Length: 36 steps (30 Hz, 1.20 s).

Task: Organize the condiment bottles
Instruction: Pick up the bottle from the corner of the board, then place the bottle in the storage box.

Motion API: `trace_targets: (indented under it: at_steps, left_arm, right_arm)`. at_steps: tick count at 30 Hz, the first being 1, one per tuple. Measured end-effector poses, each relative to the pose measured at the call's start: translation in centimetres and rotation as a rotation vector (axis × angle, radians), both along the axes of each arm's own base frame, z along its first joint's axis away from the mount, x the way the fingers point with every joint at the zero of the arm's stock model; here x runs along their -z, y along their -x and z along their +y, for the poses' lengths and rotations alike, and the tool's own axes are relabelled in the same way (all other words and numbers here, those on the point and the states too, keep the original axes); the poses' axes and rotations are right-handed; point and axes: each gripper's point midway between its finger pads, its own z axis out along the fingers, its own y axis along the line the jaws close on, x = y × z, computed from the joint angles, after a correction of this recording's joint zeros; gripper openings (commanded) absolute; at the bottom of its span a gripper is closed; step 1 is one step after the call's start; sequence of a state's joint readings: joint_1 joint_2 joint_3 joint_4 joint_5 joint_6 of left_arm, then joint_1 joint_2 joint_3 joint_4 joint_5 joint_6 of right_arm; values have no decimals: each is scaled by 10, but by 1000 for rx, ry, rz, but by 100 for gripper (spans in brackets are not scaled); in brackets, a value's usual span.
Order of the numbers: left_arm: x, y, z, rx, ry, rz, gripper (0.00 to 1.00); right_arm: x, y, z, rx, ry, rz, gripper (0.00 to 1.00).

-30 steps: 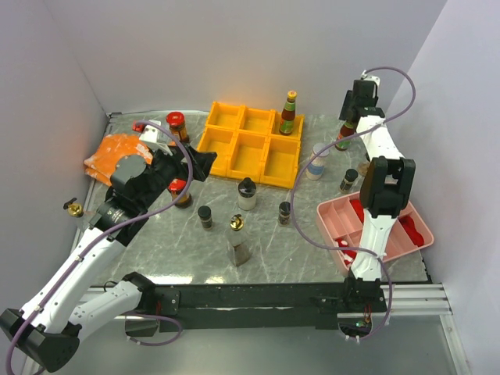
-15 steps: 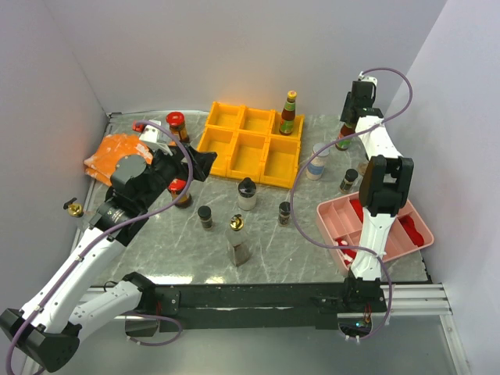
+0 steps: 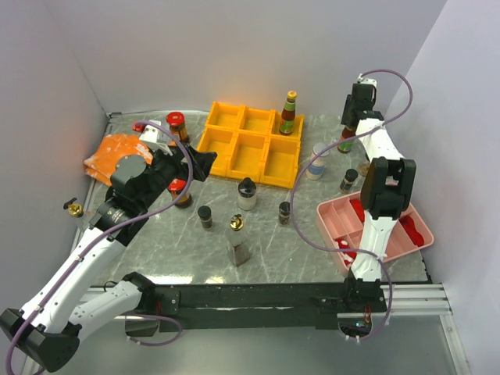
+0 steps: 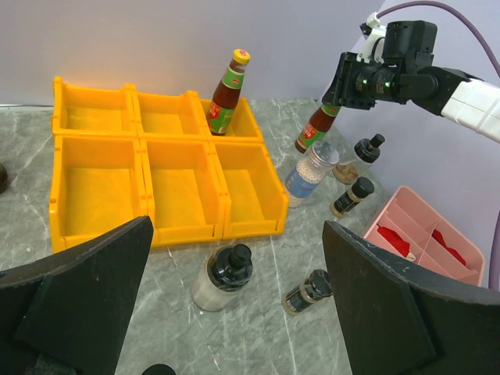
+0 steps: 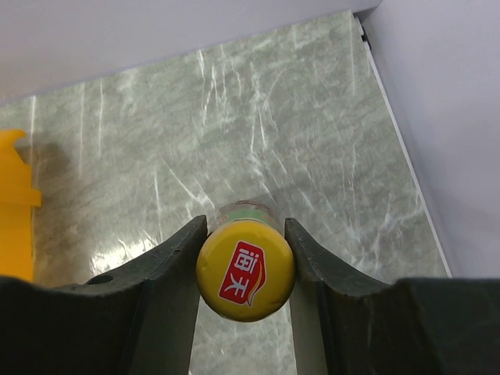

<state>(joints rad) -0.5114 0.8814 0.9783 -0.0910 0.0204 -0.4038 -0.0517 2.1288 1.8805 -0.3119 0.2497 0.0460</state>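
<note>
At the table's back right, my right gripper (image 5: 245, 262) is shut on the neck of a dark sauce bottle with a yellow cap (image 5: 245, 269), which stands upright (image 3: 344, 141). A matching sauce bottle (image 3: 288, 113) stands in the back right cell of the yellow bins (image 3: 234, 152). My left gripper (image 4: 237, 228) is open and holds nothing, hovering above the table's left middle. Below it stand a white jar with a black cap (image 4: 223, 275) and a small dark bottle (image 4: 310, 291). Other bottles are a clear jar (image 3: 316, 162), a gold-capped one (image 3: 237, 242) and red-capped jars (image 3: 176, 125).
A pink divided tray (image 3: 336, 215) with red packets sits at the front right. An orange cloth (image 3: 113, 152) lies at the left, and a small brass piece (image 3: 73, 208) is at the left edge. Grey walls close in on three sides.
My right gripper's jaws have closed in on the yellow-capped bottle's neck. The left arm has stayed still.
</note>
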Motion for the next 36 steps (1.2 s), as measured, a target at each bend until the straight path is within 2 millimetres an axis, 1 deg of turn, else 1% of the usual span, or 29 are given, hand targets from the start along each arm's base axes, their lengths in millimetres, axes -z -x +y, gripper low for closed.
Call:
trace_targets:
  at_steps: [4,9,13,15,18,21,25,28,32,34,36]
  left_arm:
    - [0,0,0,-2,0,0,96]
    - [0,0,1,-4,-2,-1,96]
    - [0,-1,1,-9,-2,-2,96]
    - [0,-1,2,-10,-2,-2,96]
    - [0,-1,2,-11,-2,-2,96]
    - [0,-1,2,-11,-2,-2,96]
    - [0,-1,2,-11,-2,-2,97]
    - [0,-1,2,-11,-1,-3,97]
    - [-1,0,2,-11,-1,-5,96]
    - [-2,0,3,-11,1,-8,96]
    - [-3,1,3,-11,2,-10,96]
  right_arm:
    - [1,4,4,-11,5,19,0]
    - [-6,9,19,-41,3,30,0]
    - [-28,17,35,-77,-4,11,0]
    - [-46,21,46,-100,-9,-17,0]
    - [-77,26,64,-137,-16,-70,0]
    - [-105,25,87,-180,-28,-127,0]
    - [-129,25,123,-244,-41,-175,0]
    - [-141,28,153,-295,-53,-195,0]
    - [-155,29,185,-348,-73,-229,0]
    - [-156,27,197,-367,-87,-241,0]
    - [-153,22,206,-380,-98,-247,0]
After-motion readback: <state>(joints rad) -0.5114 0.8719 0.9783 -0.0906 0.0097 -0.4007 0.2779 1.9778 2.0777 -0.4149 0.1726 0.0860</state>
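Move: The right fingers already hold the second sauce bottle by its neck. The orange tray's far right compartment lies about 22 cm left of this hand, 6 cm farther out and 15 cm lower, with the first sauce bottle standing in it. The white-lidded jar is some 12 cm back and 12 cm left of the hand, the black-capped bottle 12 cm back and 7 cm right. From the left hand, that compartment is roughly 36 cm ahead, 23 cm right and far below. Leftward and up, the right arm carries the sauce bottle off the far right of the table, about 20 cm across and 15 cm up, first easing back 2 or 3 cm and levelling off at the end. The fingers keep their grip on the neck while the wrist turns some 20 degrees counter-clockwise and tips its fingers up about 15, bringing the bottle just short of the one in the tray. ##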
